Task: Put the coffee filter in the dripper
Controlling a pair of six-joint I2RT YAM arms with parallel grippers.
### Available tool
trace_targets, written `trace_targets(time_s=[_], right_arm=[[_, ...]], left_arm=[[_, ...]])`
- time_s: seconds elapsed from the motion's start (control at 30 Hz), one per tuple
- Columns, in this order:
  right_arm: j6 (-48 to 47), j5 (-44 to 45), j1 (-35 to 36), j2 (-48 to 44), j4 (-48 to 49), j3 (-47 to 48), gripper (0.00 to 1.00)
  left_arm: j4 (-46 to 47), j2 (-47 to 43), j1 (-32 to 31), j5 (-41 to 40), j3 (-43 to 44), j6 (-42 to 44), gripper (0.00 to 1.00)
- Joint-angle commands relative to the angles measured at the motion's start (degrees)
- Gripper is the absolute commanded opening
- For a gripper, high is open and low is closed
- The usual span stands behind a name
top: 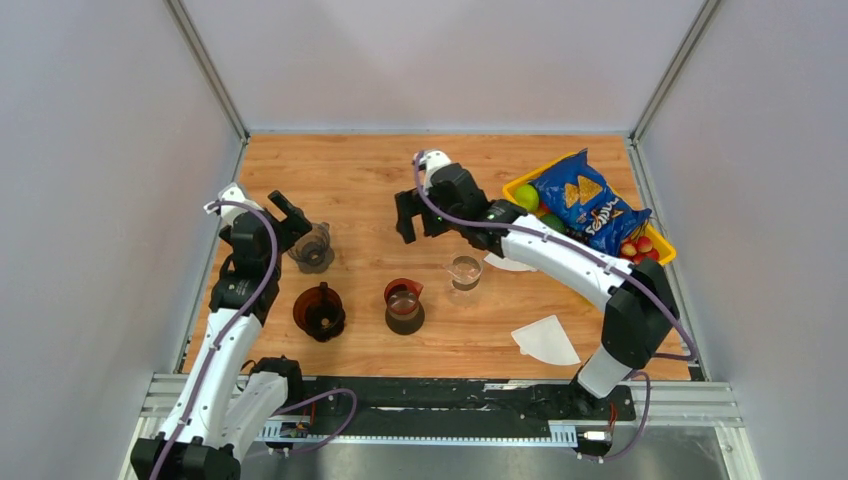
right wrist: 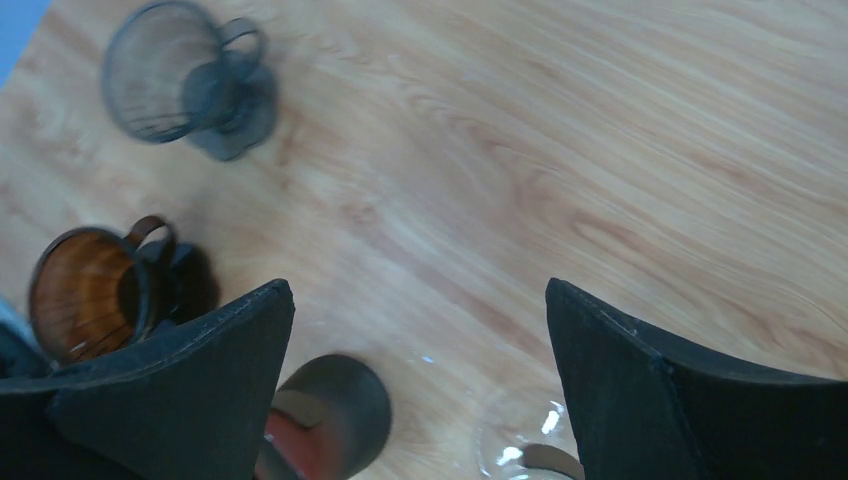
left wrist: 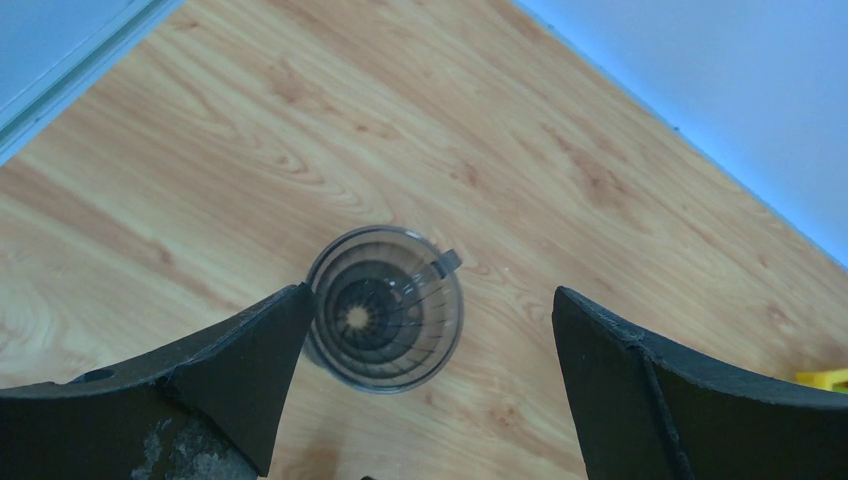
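A white fan-shaped coffee filter point(top: 546, 340) lies flat near the front right of the table. A second white filter point(top: 507, 264) peeks out from under the right arm. Two drippers stand on the wood, grey point(top: 312, 247) point(left wrist: 385, 305) point(right wrist: 185, 75) and brown, and two jugs, red point(top: 404, 305) point(right wrist: 330, 415) and clear glass point(top: 464, 272) point(right wrist: 525, 445). My left gripper point(top: 297, 225) point(left wrist: 425, 340) hovers open above the grey dripper, which sits close to its left finger. My right gripper point(top: 420, 217) point(right wrist: 420, 340) hangs open and empty above the table, behind the red and glass jugs.
A yellow tray point(top: 520, 183) at the back right holds a blue chips bag point(top: 590, 205) and small fruit point(top: 527, 197). White walls enclose the table on three sides. The right arm stretches diagonally over the table's right half.
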Motion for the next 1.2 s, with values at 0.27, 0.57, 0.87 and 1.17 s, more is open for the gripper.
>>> trace_targets(time_s=[0.27,0.57,0.87,1.17], right_arm=[[-5.6,-13.2,10.4,10.4,3.1,10.8,1.00],[-4.1,-16.0,17.7,22.9,5.5,19.5,0.87],[-2.8,-16.8,19.3,31.1,7.4,22.8,0.62],[-1.3,-18.5,20.7,33.8,7.8,24.1,0.27]], left_arm=[[-10.9,-2.9,0.3,-9.3,1.2,-9.0,1.00],[-11.3,-6.1,0.3,-13.8,-0.3,-10.2,1.00],[-10.4,-6.7,0.3,-13.5,-1.2,-9.7,1.00],[-10.1,-6.8,0.2,-14.1,-1.6,-9.6,1.00]])
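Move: The brown dripper stands well back and to the left of the right hand: some 17 cm back, 23 cm left, with its middle about 15 cm below. The grey dripper is some 15 cm farther out than the brown one and 2 cm more to the left; the carafe stands about 17 cm to the right of the brown one, level with it. From the left hand the brown dripper lies about 14 cm back, 11 cm right and 18 cm down. The right fingers end up astride the brown dripper's rim beside its handle, one tip inside the cone and one outside, closing to about a third open; a firm pinch can't be seen yet. The hand sweeps about 20 cm left and 12 cm back, turning some 35 degrees counter-clockwise, then mostly sinks 12 cm with the fingers tipping down. The open left hand eases back and left, turning slightly counter-clockwise. ##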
